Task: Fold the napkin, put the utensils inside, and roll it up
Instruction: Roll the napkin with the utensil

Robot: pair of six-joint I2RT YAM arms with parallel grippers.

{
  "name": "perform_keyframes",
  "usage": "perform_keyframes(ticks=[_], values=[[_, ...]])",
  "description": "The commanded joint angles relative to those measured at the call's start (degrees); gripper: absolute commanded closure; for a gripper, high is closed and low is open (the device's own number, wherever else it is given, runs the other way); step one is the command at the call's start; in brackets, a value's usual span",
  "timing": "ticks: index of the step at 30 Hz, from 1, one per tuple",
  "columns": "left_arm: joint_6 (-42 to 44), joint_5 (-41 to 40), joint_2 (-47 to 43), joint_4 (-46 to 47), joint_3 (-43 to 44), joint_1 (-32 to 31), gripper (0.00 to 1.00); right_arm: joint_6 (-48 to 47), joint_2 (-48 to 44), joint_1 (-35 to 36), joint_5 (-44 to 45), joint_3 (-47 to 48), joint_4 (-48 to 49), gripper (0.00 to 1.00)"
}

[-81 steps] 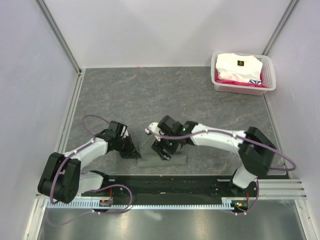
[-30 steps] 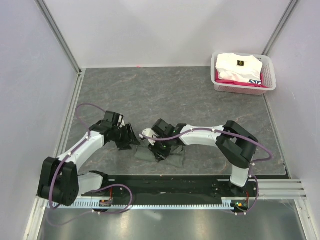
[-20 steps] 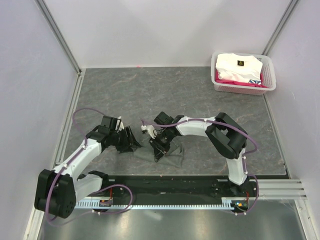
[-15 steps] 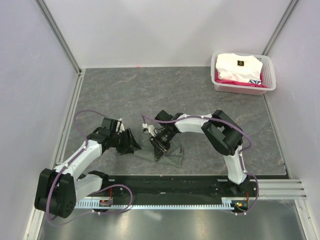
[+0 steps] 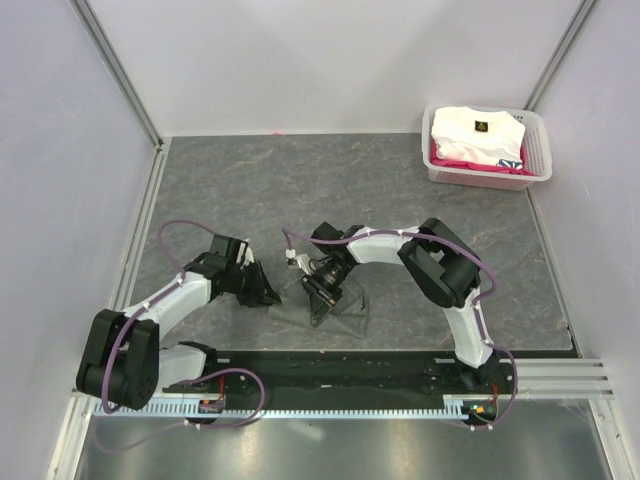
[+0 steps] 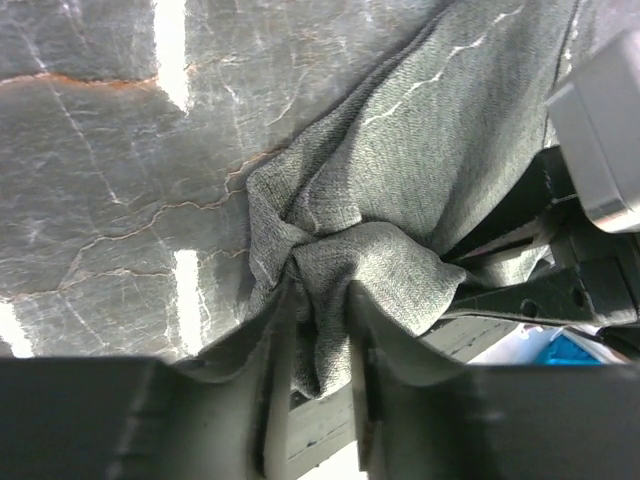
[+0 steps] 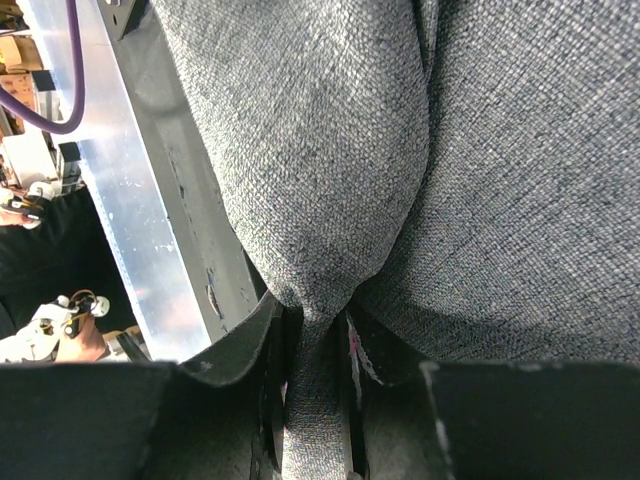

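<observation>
The grey-green napkin (image 5: 346,309) lies crumpled near the table's front edge, between my two grippers. In the left wrist view a bunched fold of the napkin (image 6: 420,170) fills the gap between the jaws of my left gripper (image 6: 318,300), which is shut on it. My left gripper (image 5: 268,293) sits at the cloth's left end. My right gripper (image 5: 318,297) holds the middle of the cloth. Up close, the right gripper (image 7: 318,325) pinches a narrow pleat of the napkin (image 7: 500,150). The utensils are hidden or out of view.
A white basket (image 5: 541,150) at the back right holds a folded white garment (image 5: 475,130) over something pink. The black and aluminium base rail (image 5: 340,368) runs just in front of the napkin. Walls close in the table on three sides.
My left gripper has stayed at the napkin's left end, still shut on a bunched fold. The right arm has folded its elbow back and its gripper has closed on the cloth, which is now more crumpled.
</observation>
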Motion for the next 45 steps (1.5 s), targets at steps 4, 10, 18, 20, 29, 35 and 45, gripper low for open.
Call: perform_keyframes(ticks=[4,10,18,20,29,35,45], values=[[-0.18,1.29,1.28,1.35,-0.76,0.02,0.94,-3.14,2.5,0.31,12.72,0.05,-3.31,0.72],[0.09,-0.99,2.86,-2.43,0.91,0.02,0.98,-1.56,-1.45,0.22,17.46,0.67,-1.91,0.5],[1.14,-1.87,6.11,-5.42,3.45,0.02,0.98,-0.32,-12.07,0.57,26.95,-0.55,0.8,0.32],[1.67,-2.31,6.55,-5.86,3.98,0.02,0.98,-0.15,-15.33,1.62,32.12,-2.22,2.74,0.28],[3.95,-2.05,10.15,-7.18,6.18,0.11,0.98,-3.4,-30.72,15.31,56.91,-15.49,13.03,0.2],[4.48,-1.96,10.86,-7.45,6.53,0.19,0.98,-3.84,-28.89,21.22,62.64,-17.35,15.05,0.2],[4.75,-1.87,11.38,-7.45,6.8,0.11,0.98,-6.21,-23.52,21.66,64.67,-15.77,17.17,0.22]])
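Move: The napkin roll's left end lies right between the left hand's half-open fingers, about 1 cm below their middle. The right hand still grips the roll's middle at its pads. From the right hand, the roll's left end is roughly 8 cm left and 4 cm ahead, its free right end about 9 cm right and 3 cm back, and the flat unrolled flap some 5 cm ahead and 4 cm right. Sinking barely a centimetre, the left hand shuts its fingers to pinch the roll's left end and stays there. The right hand then opens wide, letting go of the roll, and moves about 6 cm forward and some 6 cm up before drawing back and sinking to the roll, while its wrist swings roughly 60 degrees from pointing backward to steeply down, its fingers open astride the cloth. ##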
